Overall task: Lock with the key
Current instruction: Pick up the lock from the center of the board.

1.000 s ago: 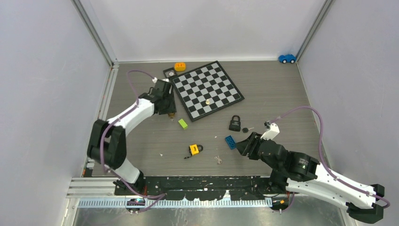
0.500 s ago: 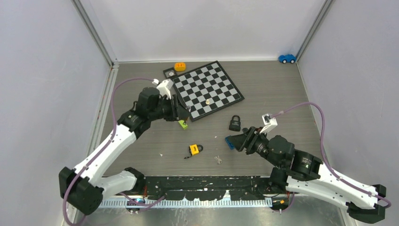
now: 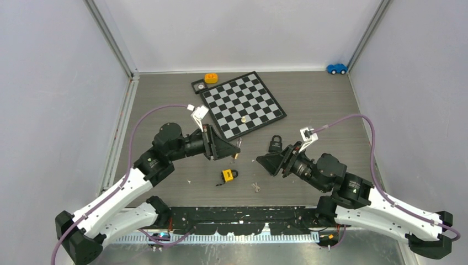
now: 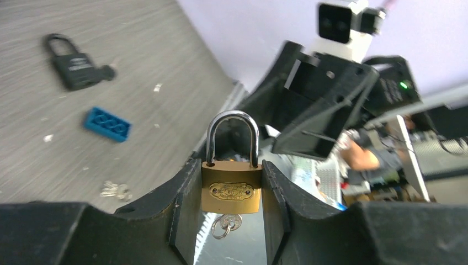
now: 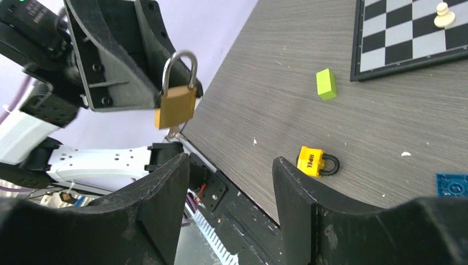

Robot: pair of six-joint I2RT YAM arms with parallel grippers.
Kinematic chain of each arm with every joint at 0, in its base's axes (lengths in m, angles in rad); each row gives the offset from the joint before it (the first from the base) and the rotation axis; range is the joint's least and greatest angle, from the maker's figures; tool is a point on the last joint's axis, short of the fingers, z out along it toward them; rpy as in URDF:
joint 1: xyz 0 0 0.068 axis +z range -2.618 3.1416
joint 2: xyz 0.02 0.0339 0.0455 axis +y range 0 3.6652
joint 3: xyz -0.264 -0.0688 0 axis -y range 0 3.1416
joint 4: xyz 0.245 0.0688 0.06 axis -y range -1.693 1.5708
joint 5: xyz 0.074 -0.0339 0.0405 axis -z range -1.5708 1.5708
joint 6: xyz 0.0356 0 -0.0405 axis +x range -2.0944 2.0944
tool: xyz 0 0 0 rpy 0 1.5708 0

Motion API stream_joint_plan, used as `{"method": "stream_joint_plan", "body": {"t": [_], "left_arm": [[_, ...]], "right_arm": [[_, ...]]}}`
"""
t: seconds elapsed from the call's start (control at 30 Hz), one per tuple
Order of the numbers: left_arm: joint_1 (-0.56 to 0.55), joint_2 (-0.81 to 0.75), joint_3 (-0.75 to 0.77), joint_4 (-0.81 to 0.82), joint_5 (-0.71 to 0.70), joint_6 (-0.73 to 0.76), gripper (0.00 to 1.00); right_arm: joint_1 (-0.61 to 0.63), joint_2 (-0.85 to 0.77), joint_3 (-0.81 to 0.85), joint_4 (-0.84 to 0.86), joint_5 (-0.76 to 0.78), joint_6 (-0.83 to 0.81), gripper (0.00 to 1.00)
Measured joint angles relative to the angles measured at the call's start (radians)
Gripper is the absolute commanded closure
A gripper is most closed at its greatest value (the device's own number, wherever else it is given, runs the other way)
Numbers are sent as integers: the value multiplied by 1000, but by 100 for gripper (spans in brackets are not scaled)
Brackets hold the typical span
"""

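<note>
A brass padlock (image 4: 230, 187) with a steel shackle is held above the table, and my left gripper (image 4: 230, 194) is shut on its body. The small silvery key (image 4: 225, 224) with a ring hangs from the padlock's underside. In the right wrist view the same padlock (image 5: 176, 105) hangs off the left gripper (image 5: 118, 55), with the key (image 5: 173, 131) just showing below. My right gripper (image 5: 230, 161) is open and empty, facing the padlock from a short way off. From above, the left gripper (image 3: 234, 150) and the right gripper (image 3: 264, 161) point at each other.
A yellow padlock (image 3: 229, 175) and loose keys (image 3: 255, 187) lie near the front. A black padlock (image 3: 276, 144) lies by the right arm. The chessboard (image 3: 243, 105), a green block (image 5: 326, 84), a blue brick (image 4: 107, 124) and a blue toy car (image 3: 336, 68) are also here.
My left arm has swung from the chessboard's left corner towards the table's middle, carrying the brass padlock. My right gripper has moved left towards it and opened wider.
</note>
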Motion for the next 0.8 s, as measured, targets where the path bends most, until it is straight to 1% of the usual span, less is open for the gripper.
{"method": "stream_joint_plan", "body": {"t": [0.13,0.3,0.4,0.5,0.57,0.67,0.73,0.8], "left_arm": [[-20,3,-61,197,169,-69,100],[-58,55,-141,506,346,-220,100],[-78,83,-144,624,404,-271,100],[-85,88,-144,698,438,-293,100],[-85,90,-144,712,449,-289,100],[-85,90,-141,656,452,-233,100],[-86,90,-127,559,446,-164,100],[-87,90,-110,467,439,-106,100]], "right_arm": [[0,-10,12,23,-2,3,37],[0,-13,43,20,-28,2,35],[0,-6,88,-9,-54,1,35],[0,14,144,-42,-73,12,35],[0,31,182,-76,-74,31,36],[0,61,244,-137,-67,78,36],[0,79,281,-180,-60,120,37],[0,94,311,-219,-56,167,40]]}}
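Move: The brass lock, already pinched in the left fingers, is held up with its keys hanging; the open right fingers lie about 8 cm to the left hand's right, 2 cm back and 2 cm lower. From the right hand the brass lock is thus some 8 cm left, 2 cm ahead and 2 cm above. On the table, about 22 cm below the right hand, the yellow lock lies 7 cm ahead and 12 cm left, the blue brick 9 cm ahead and 3 cm right. Back some 9 cm and slightly right, the left hand swings the brass lock across in front of the right gripper, turning about 30 degrees clockwise while the fingertips tilt up; it rises, then sinks a little at the end, grip kept. The empty right hand climbs about 7 cm, eases slightly back and finally tips its still-open fingers down towards the brass lock, without touching it. ##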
